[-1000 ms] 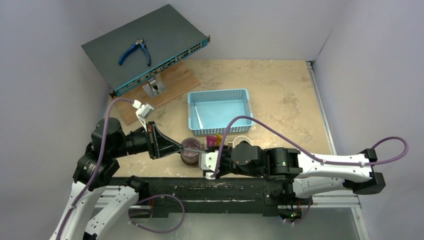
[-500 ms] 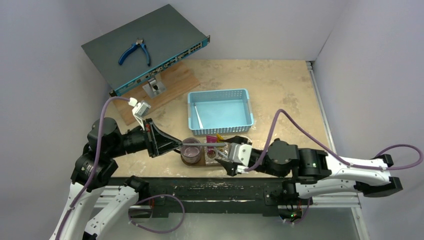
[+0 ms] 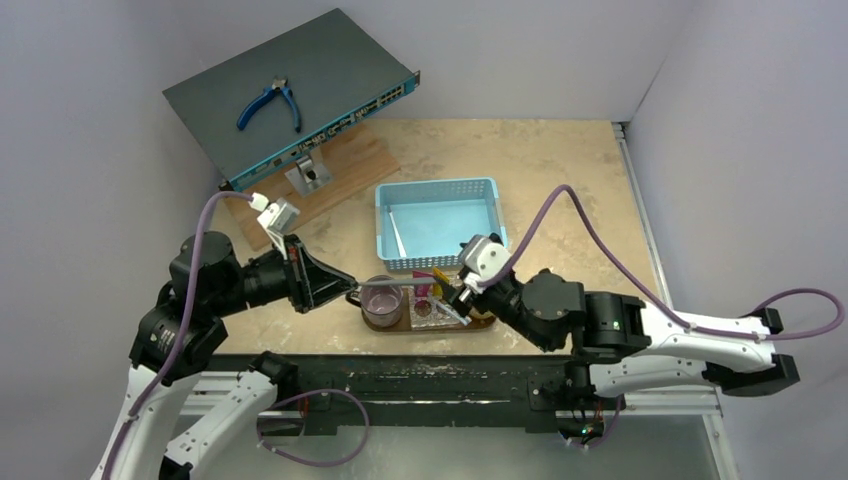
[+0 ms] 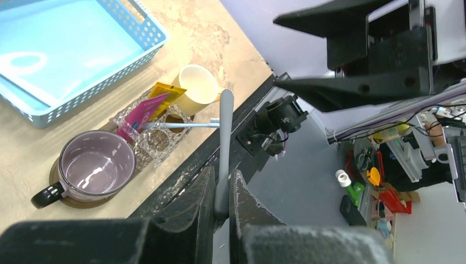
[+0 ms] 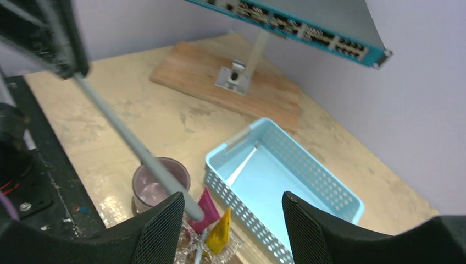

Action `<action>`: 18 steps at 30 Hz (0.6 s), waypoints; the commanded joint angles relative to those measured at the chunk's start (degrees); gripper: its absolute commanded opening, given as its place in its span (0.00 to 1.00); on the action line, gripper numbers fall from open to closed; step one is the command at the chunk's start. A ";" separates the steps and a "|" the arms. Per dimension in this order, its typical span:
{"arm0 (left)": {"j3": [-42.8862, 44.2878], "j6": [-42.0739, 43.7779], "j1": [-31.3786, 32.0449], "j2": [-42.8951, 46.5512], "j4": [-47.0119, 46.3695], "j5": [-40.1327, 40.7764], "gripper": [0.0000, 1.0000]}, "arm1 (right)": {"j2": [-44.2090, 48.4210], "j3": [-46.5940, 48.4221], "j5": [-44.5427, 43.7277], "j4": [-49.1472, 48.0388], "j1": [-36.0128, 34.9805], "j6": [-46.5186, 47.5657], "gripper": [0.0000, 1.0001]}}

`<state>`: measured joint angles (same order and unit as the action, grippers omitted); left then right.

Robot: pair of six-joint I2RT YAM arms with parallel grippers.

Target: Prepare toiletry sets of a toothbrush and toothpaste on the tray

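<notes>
My left gripper (image 3: pixel 350 291) (image 4: pixel 221 179) is shut on the head end of a grey toothbrush (image 3: pixel 395 288) (image 4: pixel 224 132) (image 5: pixel 132 144), which juts out level over a purple mug (image 3: pixel 383 303) (image 4: pixel 96 165). The mug stands on the left end of the dark-brown tray (image 3: pixel 487 321). On the tray a clear glassy holder (image 4: pixel 159 142) carries the pink toothpaste (image 4: pixel 144 114) (image 5: pixel 206 212), the yellow toothpaste (image 4: pixel 166 93) (image 5: pixel 220 234) and a pale-blue toothbrush (image 4: pixel 181 125). Above them my right gripper (image 3: pixel 452 300) (image 5: pixel 231 201) hovers open and holds nothing.
A blue mesh basket (image 3: pixel 440 222) (image 5: pixel 297 181) with a white brush (image 3: pixel 396 236) inside stands just behind the tray. A cream cup (image 4: pixel 198 88) sits beside the tubes. A tilted network switch (image 3: pixel 290 95) with blue pliers (image 3: pixel 270 103) rests on a wooden board (image 3: pixel 340 165) at the back left.
My right arm has swung from over the tray's left to its right and lifted, its jaws widening. The left gripper has kept its hold on the grey toothbrush, shifting slightly left.
</notes>
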<state>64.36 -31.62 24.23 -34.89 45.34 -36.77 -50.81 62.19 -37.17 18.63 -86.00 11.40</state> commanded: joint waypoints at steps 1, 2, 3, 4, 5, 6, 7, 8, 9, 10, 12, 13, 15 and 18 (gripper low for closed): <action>2.18 2.13 3.97 -1.23 2.34 6.90 0.00 | -2.88 6.23 -6.16 2.46 8.22 -9.95 0.66; 2.41 2.43 6.50 -1.73 2.87 8.77 0.00 | -3.84 7.52 -4.87 4.70 11.38 -12.66 0.65; 2.74 2.51 8.65 -2.21 3.47 11.25 0.00 | -4.85 8.59 -4.02 6.29 14.13 -14.68 0.64; 3.04 2.59 10.85 -2.62 3.90 13.80 0.00 | -5.91 9.60 -3.44 7.40 15.96 -15.57 0.64; 3.32 2.61 13.36 -2.90 4.26 17.34 0.00 | -6.82 10.34 -3.54 8.33 17.31 -16.33 0.65; 3.77 2.64 15.74 -3.16 4.83 20.44 0.00 | -7.71 10.80 -3.91 9.05 18.42 -16.95 0.67; 4.26 2.63 18.05 -3.61 5.40 23.55 0.00 | -8.46 11.18 -4.11 9.55 19.51 -17.54 0.67; 4.79 2.76 20.52 -4.13 6.04 26.26 0.00 | -9.04 11.27 -3.99 9.87 20.92 -18.33 0.67; 5.33 2.86 22.88 -4.91 6.73 29.19 0.00 | -9.46 11.17 -3.92 9.92 22.48 -19.12 0.68; 6.04 2.87 25.53 -5.71 7.47 32.29 0.00 | -9.63 10.85 -3.73 9.74 24.10 -19.90 0.68; 7.01 2.83 30.74 -7.59 8.91 38.48 0.00 | -9.51 10.15 -2.66 9.45 27.49 -20.96 0.67; 7.46 2.73 33.30 -8.49 9.74 41.47 0.00 | -9.37 9.71 -2.10 9.22 29.02 -21.27 0.67; 8.55 2.48 37.76 -11.03 10.99 46.82 0.00 | -8.83 8.71 -0.89 8.53 31.78 -21.33 0.67; 9.82 2.07 42.79 -14.49 12.75 52.81 0.00 | -8.57 7.44 1.01 8.02 34.44 -21.69 0.67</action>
<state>71.29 -30.22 61.78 -45.45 55.66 2.57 -60.66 70.63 -38.48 27.66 -54.26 -7.70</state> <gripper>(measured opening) 0.076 0.670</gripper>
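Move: The left gripper holds the grey toothbrush; the clear holder it is meant for lies about 12 cm to its right, 5 cm ahead and 22 cm below, with the purple mug about 3 cm right and 4 cm ahead. For the empty right gripper, the white toothbrush in the basket lies some 18 cm ahead, 10 cm left and 23 cm down; the basket's middle is 19 cm ahead and 2 cm left, the yellow mug 3 cm ahead and 7 cm right. Swing the open right gripper out and away from the grey toothbrush, about 14 cm forward and 8 cm right towards the basket, turning clockwise some 35 degrees and tipping slightly down. Meanwhile keep the left gripper shut on the grey toothbrush, lower it about 4 cm while easing right, and tip its fingers down some 20 degrees, taking the brush's free end down towards the holder. ##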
